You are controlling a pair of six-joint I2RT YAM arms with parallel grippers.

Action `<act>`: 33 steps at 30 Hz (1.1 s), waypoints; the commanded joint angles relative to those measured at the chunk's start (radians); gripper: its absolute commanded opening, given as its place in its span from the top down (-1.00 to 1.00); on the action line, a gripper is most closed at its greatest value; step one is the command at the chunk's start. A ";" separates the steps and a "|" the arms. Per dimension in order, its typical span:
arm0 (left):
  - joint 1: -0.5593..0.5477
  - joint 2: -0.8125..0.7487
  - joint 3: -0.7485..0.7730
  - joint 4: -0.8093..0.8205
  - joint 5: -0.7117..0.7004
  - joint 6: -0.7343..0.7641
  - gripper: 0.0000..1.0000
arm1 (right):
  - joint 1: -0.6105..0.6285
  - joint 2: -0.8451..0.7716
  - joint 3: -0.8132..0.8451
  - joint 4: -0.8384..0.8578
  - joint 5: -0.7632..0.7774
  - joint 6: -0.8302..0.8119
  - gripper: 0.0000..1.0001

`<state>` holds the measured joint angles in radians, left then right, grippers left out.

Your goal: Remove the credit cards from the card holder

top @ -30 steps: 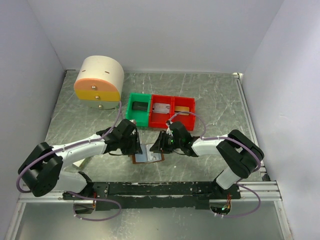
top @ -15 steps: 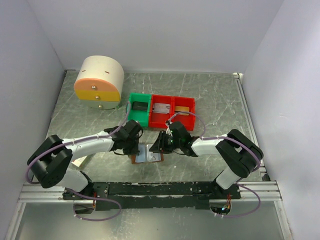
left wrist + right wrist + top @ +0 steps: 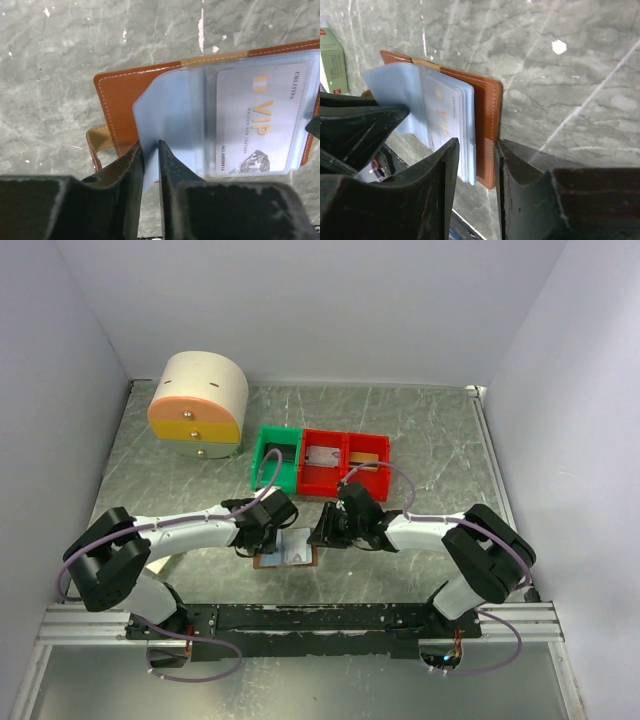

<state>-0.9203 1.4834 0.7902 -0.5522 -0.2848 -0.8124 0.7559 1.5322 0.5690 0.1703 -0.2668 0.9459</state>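
The card holder (image 3: pixel 287 554) lies open on the table between the two arms, brown cover (image 3: pixel 120 95) down and pale-blue sleeves up. A silver VIP card (image 3: pixel 257 117) sits inside a sleeve. My left gripper (image 3: pixel 151 147) is shut on the free edge of one blue sleeve, beside the brown tab (image 3: pixel 97 142). From the opposite side, my right gripper (image 3: pixel 475 150) is partly open at the holder's edge (image 3: pixel 485 110), with the cover and the stacked sleeves between its fingers. The card's edge (image 3: pixel 445 112) shows in that stack. From above, the left gripper (image 3: pixel 278 535) and right gripper (image 3: pixel 322 533) flank the holder.
A green bin (image 3: pixel 277 457) and a pair of red bins (image 3: pixel 345 462) stand just behind the grippers. A round cream drawer unit (image 3: pixel 198 403) is at the back left. A small pale-green box (image 3: pixel 332 62) lies beyond the holder.
My left gripper moved right to the holder and closed on a blue sleeve. The holder shifted slightly left. The right gripper stayed partly open.
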 commanded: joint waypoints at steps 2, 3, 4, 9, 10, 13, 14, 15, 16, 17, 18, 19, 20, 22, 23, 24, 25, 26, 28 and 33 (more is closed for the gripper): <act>-0.003 -0.030 0.008 -0.040 -0.028 -0.003 0.28 | 0.000 -0.013 0.004 -0.053 0.033 -0.014 0.31; -0.003 -0.037 0.015 -0.041 -0.021 -0.006 0.21 | 0.001 -0.018 0.002 -0.048 0.027 -0.015 0.30; -0.003 -0.046 0.021 -0.043 -0.015 -0.009 0.13 | 0.002 -0.020 0.001 -0.042 0.023 -0.015 0.30; -0.003 -0.108 0.083 -0.089 -0.021 -0.014 -0.16 | 0.002 -0.048 0.011 -0.068 0.035 -0.020 0.29; -0.003 -0.121 0.099 -0.098 -0.024 -0.011 -0.20 | 0.001 -0.055 0.015 -0.078 0.041 -0.021 0.29; -0.004 -0.159 0.144 -0.112 -0.024 0.002 -0.27 | 0.001 -0.071 0.013 -0.076 0.041 -0.027 0.28; -0.002 -0.168 0.157 -0.107 -0.012 0.008 -0.32 | 0.000 -0.078 0.010 -0.065 0.032 -0.029 0.28; 0.000 -0.178 0.166 -0.093 0.008 0.018 -0.35 | 0.001 -0.082 0.003 -0.044 0.018 -0.030 0.28; 0.001 -0.185 0.169 -0.065 0.037 0.033 -0.38 | 0.001 -0.087 -0.003 -0.017 0.000 -0.026 0.28; 0.006 -0.191 0.165 -0.030 0.072 0.041 -0.42 | 0.002 -0.089 -0.010 -0.005 -0.009 -0.019 0.27; 0.011 -0.191 0.154 0.015 0.120 0.049 -0.42 | 0.002 -0.090 -0.017 0.023 -0.019 -0.010 0.27; 0.021 -0.187 0.140 0.056 0.166 0.050 -0.41 | 0.002 -0.090 -0.023 0.044 -0.027 -0.003 0.27; 0.028 -0.178 0.126 0.086 0.204 0.044 -0.38 | 0.002 -0.088 -0.026 0.059 -0.033 0.004 0.27; 0.046 -0.154 0.093 0.142 0.284 0.035 -0.33 | 0.002 -0.080 -0.030 0.085 -0.048 0.018 0.27; 0.055 -0.144 0.078 0.163 0.313 0.031 -0.30 | 0.003 -0.070 -0.029 0.094 -0.053 0.023 0.27; 0.066 -0.134 0.059 0.187 0.342 0.028 -0.28 | 0.004 -0.063 -0.029 0.103 -0.059 0.030 0.28; 0.079 -0.128 0.042 0.204 0.370 0.023 -0.24 | 0.005 -0.052 -0.029 0.114 -0.067 0.034 0.28; 0.096 -0.124 0.025 0.219 0.396 0.016 -0.21 | 0.006 -0.044 -0.029 0.126 -0.075 0.040 0.29; 0.125 -0.123 -0.008 0.250 0.440 0.011 -0.22 | 0.010 -0.025 -0.029 0.145 -0.087 0.051 0.29; 0.185 -0.126 -0.061 0.302 0.507 0.015 -0.34 | 0.019 0.025 -0.024 0.167 -0.107 0.065 0.30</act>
<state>-0.7719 1.3617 0.7513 -0.3508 0.1085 -0.7944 0.7662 1.5208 0.5484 0.2874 -0.3420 0.9886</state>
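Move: The left hand's nearly shut fingers already hold the free edge of the empty clear sleeve, whose middle is about 1 cm to the right and 1 cm ahead. The VIP credit card lies about 7 cm to this hand's right, 1 cm farther out and 2 cm below; the brown strap is some 4 cm to its left, level with it. From the right hand, the card is about 4 cm to the left, straight across and 2 cm lower. Letting go of the clear sleeve, the left fingers open wide, and the hand lifts about 10 cm while swinging right, then sinks again to hang over the card holder beside the VIP card, some 5 cm right of where it began, its fingertips tilted 25 degrees towards the right. The right hand, barely changing its opening, eases up 2 cm and slightly left over the card's right edge. ##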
